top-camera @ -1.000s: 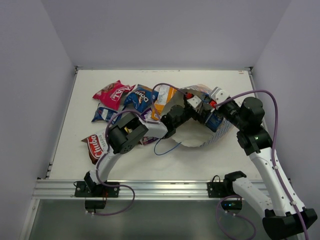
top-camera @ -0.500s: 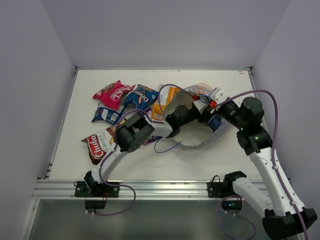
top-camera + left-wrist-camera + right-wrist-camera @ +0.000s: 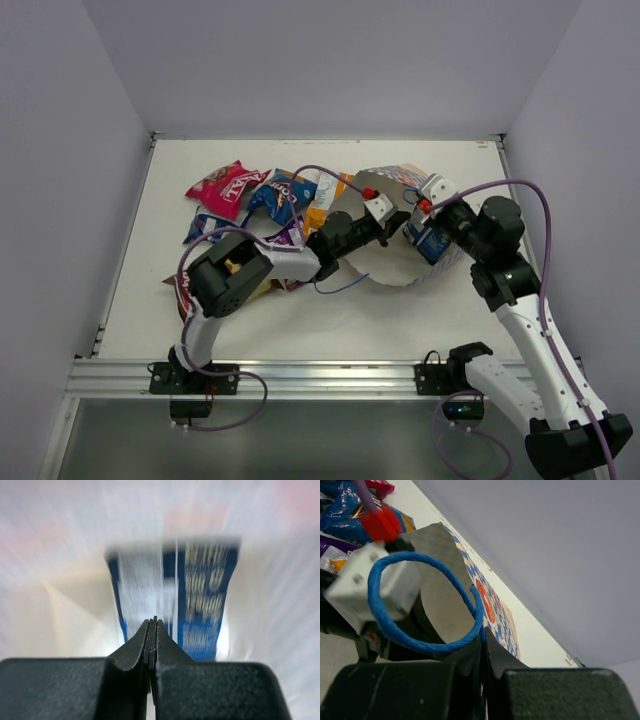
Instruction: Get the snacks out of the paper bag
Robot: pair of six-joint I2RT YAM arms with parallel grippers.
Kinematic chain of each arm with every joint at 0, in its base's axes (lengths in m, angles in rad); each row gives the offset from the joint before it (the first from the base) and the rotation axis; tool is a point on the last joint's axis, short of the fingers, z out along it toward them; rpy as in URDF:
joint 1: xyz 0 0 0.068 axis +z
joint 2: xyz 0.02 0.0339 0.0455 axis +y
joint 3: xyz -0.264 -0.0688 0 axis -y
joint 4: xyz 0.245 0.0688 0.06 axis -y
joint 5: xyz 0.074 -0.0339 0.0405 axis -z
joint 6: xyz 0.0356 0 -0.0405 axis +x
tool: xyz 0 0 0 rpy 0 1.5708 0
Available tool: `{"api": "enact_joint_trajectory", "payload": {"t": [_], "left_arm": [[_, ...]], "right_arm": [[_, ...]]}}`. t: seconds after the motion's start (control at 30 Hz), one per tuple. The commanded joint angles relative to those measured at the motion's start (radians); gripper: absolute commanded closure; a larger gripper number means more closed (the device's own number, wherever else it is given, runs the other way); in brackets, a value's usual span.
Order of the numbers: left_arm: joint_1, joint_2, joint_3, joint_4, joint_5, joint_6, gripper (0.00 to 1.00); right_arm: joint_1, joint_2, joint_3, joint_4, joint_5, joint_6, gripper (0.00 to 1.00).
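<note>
The paper bag [image 3: 440, 262] lies on its side, its cream mouth facing left. My right gripper [image 3: 428, 222] is shut on the bag's blue cord handle [image 3: 420, 645], and its tips [image 3: 485, 645] pinch the cord. My left wrist [image 3: 345, 232] reaches into the mouth, where its fingers show from above. Inside, the left gripper [image 3: 152, 622] is shut at the lower edge of a blurred blue-white packet [image 3: 200, 595]. Other snacks lie left of the bag: pink-red [image 3: 225, 185], blue [image 3: 280, 195], orange [image 3: 318, 212] and purple [image 3: 285, 238].
A red-brown chips bag [image 3: 180, 290] lies partly under the left elbow. A small blue-white packet [image 3: 208, 228] sits near it. A loose blue cord [image 3: 335, 288] trails on the table in front of the bag. Walls close the table on three sides.
The left gripper has closed from wide open. The left arm has drawn back leftward from deeper in the bag. The right arm and the bag have barely moved.
</note>
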Motion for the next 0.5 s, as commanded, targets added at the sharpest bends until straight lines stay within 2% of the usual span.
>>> {"api": "enact_joint_trajectory", "payload": {"t": [0.0,0.03,0.07,0.1,0.13,0.27,0.33,0.4,0.47], "left_arm": [[-0.001,-0.132,-0.018,0.054,-0.028,0.004,1.00],[-0.001,-0.124,-0.010,0.052,-0.026,0.008,1.00],[0.001,-0.113,-0.002,0.051,-0.029,0.011,0.83],[0.001,-0.083,0.024,0.057,-0.031,0.008,0.59],[0.001,-0.064,0.037,0.059,-0.025,0.005,0.59],[-0.001,0.015,0.128,0.054,-0.017,-0.018,0.20],[-0.001,0.051,0.174,0.045,-0.017,-0.018,0.08],[-0.001,0.081,0.197,0.043,-0.014,-0.015,0.00],[-0.001,0.100,0.223,0.043,-0.014,0.002,0.00]], "right_arm": [[-0.007,-0.002,-0.018,0.066,0.050,0.026,1.00],[-0.007,-0.002,-0.024,0.071,0.029,0.037,1.00],[-0.007,-0.002,-0.024,0.074,0.017,0.040,1.00],[-0.007,-0.004,-0.023,0.076,0.007,0.045,1.00],[-0.007,-0.002,-0.020,0.076,0.006,0.046,1.00],[-0.007,0.001,-0.006,0.059,-0.017,0.063,1.00],[-0.005,-0.002,-0.001,0.056,-0.036,0.080,1.00],[-0.005,-0.007,0.002,0.056,-0.060,0.098,1.00],[-0.005,-0.005,0.008,0.047,-0.076,0.108,1.00]]}}
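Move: The Kettle chip packet still in the paper bag lies about 9 cm to the right of my left hand, some 3 cm farther out and roughly 5 cm lower. The held blue handle is about 4 cm ahead, 2 cm right and 12 cm above my left hand; the orange packet is some 17 cm left, 10 cm ahead and 14 cm below. From my right hand, the Kettle packet is about 7 cm right, 1 cm back and 17 cm down. I lift my empty left hand about 8 cm inside the bag mouth while spreading its shut fingers, then sink back some 5 cm as I reach about 3 cm to the right and 2 cm forward, bringing the wide-open fingers up to face the Kettle packet. My right hand stays nearly in place and keeps its pinch on the blue handle. ##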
